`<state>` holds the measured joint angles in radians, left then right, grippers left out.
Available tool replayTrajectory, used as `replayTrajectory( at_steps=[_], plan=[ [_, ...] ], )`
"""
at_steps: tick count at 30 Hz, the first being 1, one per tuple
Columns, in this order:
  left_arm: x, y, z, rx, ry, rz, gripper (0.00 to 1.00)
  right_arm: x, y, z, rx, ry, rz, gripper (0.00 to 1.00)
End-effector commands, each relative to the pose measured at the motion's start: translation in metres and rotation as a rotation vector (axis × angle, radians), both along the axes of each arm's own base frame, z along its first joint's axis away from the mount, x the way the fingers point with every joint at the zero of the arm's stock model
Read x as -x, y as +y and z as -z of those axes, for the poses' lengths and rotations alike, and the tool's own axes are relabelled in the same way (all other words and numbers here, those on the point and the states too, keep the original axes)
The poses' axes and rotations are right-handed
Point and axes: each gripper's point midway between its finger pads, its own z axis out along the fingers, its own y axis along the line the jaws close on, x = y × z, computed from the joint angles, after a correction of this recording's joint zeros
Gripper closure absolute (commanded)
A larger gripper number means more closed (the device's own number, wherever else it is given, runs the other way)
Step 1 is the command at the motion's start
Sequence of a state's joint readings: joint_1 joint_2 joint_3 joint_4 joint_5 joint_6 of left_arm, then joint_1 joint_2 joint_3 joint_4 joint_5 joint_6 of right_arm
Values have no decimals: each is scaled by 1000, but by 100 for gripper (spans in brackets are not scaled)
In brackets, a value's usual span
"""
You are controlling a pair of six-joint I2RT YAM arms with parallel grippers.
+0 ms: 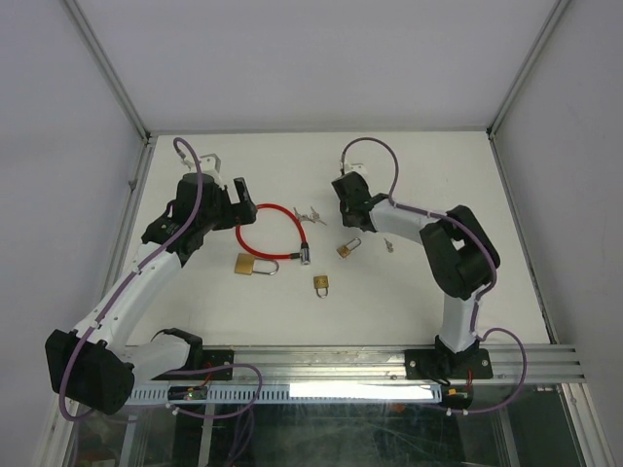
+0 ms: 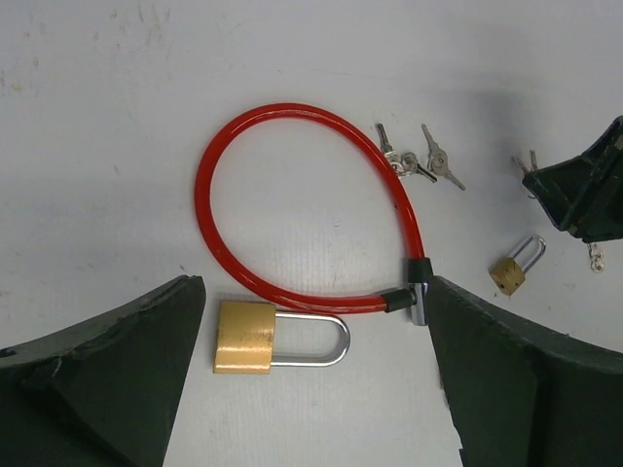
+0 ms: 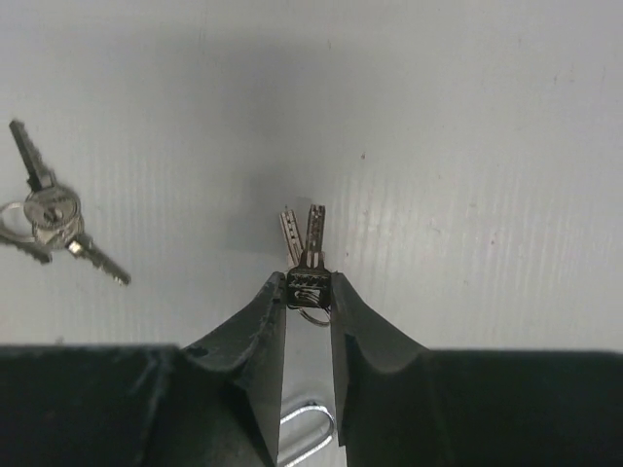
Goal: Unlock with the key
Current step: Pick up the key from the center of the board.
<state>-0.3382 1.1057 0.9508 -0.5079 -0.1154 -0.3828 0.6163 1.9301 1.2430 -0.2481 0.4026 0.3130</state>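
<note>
My right gripper (image 3: pixel 310 284) is shut on the head of a small key (image 3: pixel 313 233). A second key on the same ring hangs beside it, and both blades point away just above the table. In the top view this gripper (image 1: pixel 348 206) sits right of the red cable lock (image 1: pixel 275 233). A small brass padlock (image 1: pixel 348 249) lies just below it, and its shackle (image 3: pixel 310 425) shows between the fingers. My left gripper (image 2: pixel 311 331) is open wide behind a large brass padlock (image 2: pixel 243 337), touching nothing.
A loose bunch of keys (image 2: pixel 419 163) lies between the cable loop and the right gripper. Another small padlock (image 1: pixel 321 285) sits nearer the front edge. One more key (image 1: pixel 388 244) lies by the right arm. White walls enclose the table.
</note>
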Motion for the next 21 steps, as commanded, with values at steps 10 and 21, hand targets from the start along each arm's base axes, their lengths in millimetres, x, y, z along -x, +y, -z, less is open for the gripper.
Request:
replayTrajectory(
  at_steps=[10,21],
  plan=[
    [-1,-17,-18,121,-33,72,1,19,13,-50,-112,-138,-237,95],
    [8,-56,-31,368,-2,161,1,44,31,-93,-222,-302,-381,94]
  ],
)
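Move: The right gripper already has the two small keys pinched in its tips, low over the board. From it the small padlock lies about 7 cm straight back and 1 cm lower. The key cluster is some 11 cm to its left and 2 cm ahead, and the loose key about 10 cm right and 7 cm back. From the open left gripper the small padlock lies roughly 25 cm right, 2 cm ahead and 17 cm below. Keep the two keys pinched and draw the right gripper back about 5 cm towards the small padlock, lifting some 3 cm and turning the hand counter-clockwise by some 15 degrees. Meanwhile ease the open, empty left gripper rightward, quickening as it goes and rolling its left side down. ##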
